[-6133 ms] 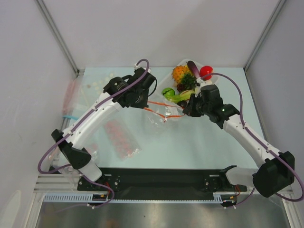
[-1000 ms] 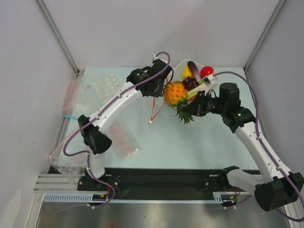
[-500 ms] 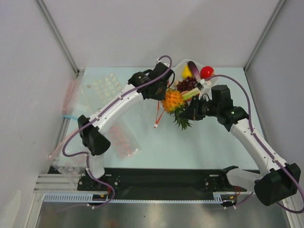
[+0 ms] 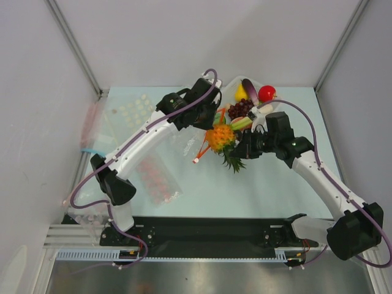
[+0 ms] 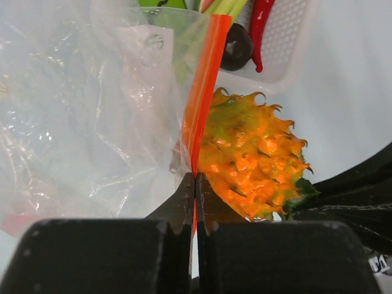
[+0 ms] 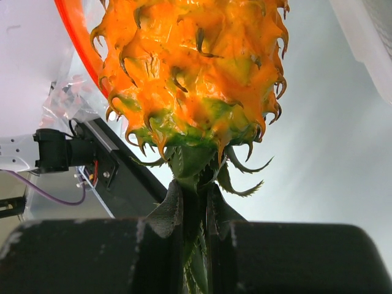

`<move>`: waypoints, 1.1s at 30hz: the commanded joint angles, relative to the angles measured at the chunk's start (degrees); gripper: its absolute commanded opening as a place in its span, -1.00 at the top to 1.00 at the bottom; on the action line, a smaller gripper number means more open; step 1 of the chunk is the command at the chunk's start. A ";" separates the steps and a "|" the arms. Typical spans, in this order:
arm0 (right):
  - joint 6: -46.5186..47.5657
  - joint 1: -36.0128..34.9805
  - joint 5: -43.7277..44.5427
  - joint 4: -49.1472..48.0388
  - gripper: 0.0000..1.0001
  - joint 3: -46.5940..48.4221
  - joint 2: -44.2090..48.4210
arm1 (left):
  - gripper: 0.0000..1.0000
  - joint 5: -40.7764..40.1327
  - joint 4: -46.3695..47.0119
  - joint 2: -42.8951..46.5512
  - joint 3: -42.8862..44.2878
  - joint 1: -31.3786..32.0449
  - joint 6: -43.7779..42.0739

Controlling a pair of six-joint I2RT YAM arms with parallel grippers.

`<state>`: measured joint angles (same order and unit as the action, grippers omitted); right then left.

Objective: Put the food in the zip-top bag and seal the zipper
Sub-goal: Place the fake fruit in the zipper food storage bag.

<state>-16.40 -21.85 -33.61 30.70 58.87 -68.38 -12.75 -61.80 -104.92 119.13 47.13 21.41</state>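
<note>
My right gripper (image 4: 240, 149) is shut on the green crown of the orange pineapple (image 4: 220, 137) and holds it above the table. In the right wrist view (image 6: 195, 197) the pineapple (image 6: 196, 67) points away from the camera. My left gripper (image 4: 206, 120) is shut on the orange-red zipper (image 4: 201, 150) of the clear zip-top bag (image 4: 185, 138). In the left wrist view (image 5: 195, 179) the zipper (image 5: 205, 79) rises from the jaws, the bag (image 5: 92, 116) hangs to its left, and the pineapple (image 5: 251, 159) touches it on the right. The round red fruit (image 4: 266, 93) lies in the basket. I can make out only part of the round green fruit.
A white basket (image 4: 277, 105) at the back right holds a yellow fruit (image 4: 241, 93), grapes (image 4: 240, 109), an eggplant and green stalks; a red chili (image 5: 260, 24) lies at its edge. A packet of pink-red dots (image 4: 156, 177) and a sheet of white dots (image 4: 131, 110) lie on the left.
The right gripper has brought the pineapple down and left, against the bag's mouth. The left gripper has shifted right, still holding the zipper strip.
</note>
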 commanded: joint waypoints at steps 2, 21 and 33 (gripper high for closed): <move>1.81 -1.62 1.17 0.76 1.00 1.33 -0.52 | 0.99 7.02 1.68 2.62 0.75 0.41 -1.46; 3.31 -3.03 1.09 -0.73 1.00 6.52 -2.20 | 1.00 15.92 1.42 2.44 -3.10 3.05 -5.15; 3.83 1.10 -2.08 -1.34 1.00 7.66 -1.67 | 0.99 18.98 3.96 7.01 -8.21 2.96 -5.33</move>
<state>-13.28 -21.91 -33.69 32.67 62.96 -71.79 2.46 -58.39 -101.86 111.09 50.17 17.30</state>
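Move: Holding one side of the zipper rim, the left hand has the fake pineapple's body about 3 cm back, 4 cm to its right and 6 cm below; the bag's free rim end hangs some 11 cm back and 6 cm left of this hand, 7 cm lower. The right hand pinches the pineapple's leaves, with the bag mouth about 9 cm left, 4 cm forward and 4 cm down. The food basket sits roughly 15 cm ahead of the right hand, 5 cm to its right, 16 cm below. Drawing the pinched zipper rim back about 6 cm and 4 cm to the right, the left hand carries it over the pineapple towards the leafy end, turning some 15 degrees clockwise and sinking 2 cm late on. The right hand keeps its pinch on the leaves, dips about 2 cm, then rises again while the fruit still points left into the bag mouth. ##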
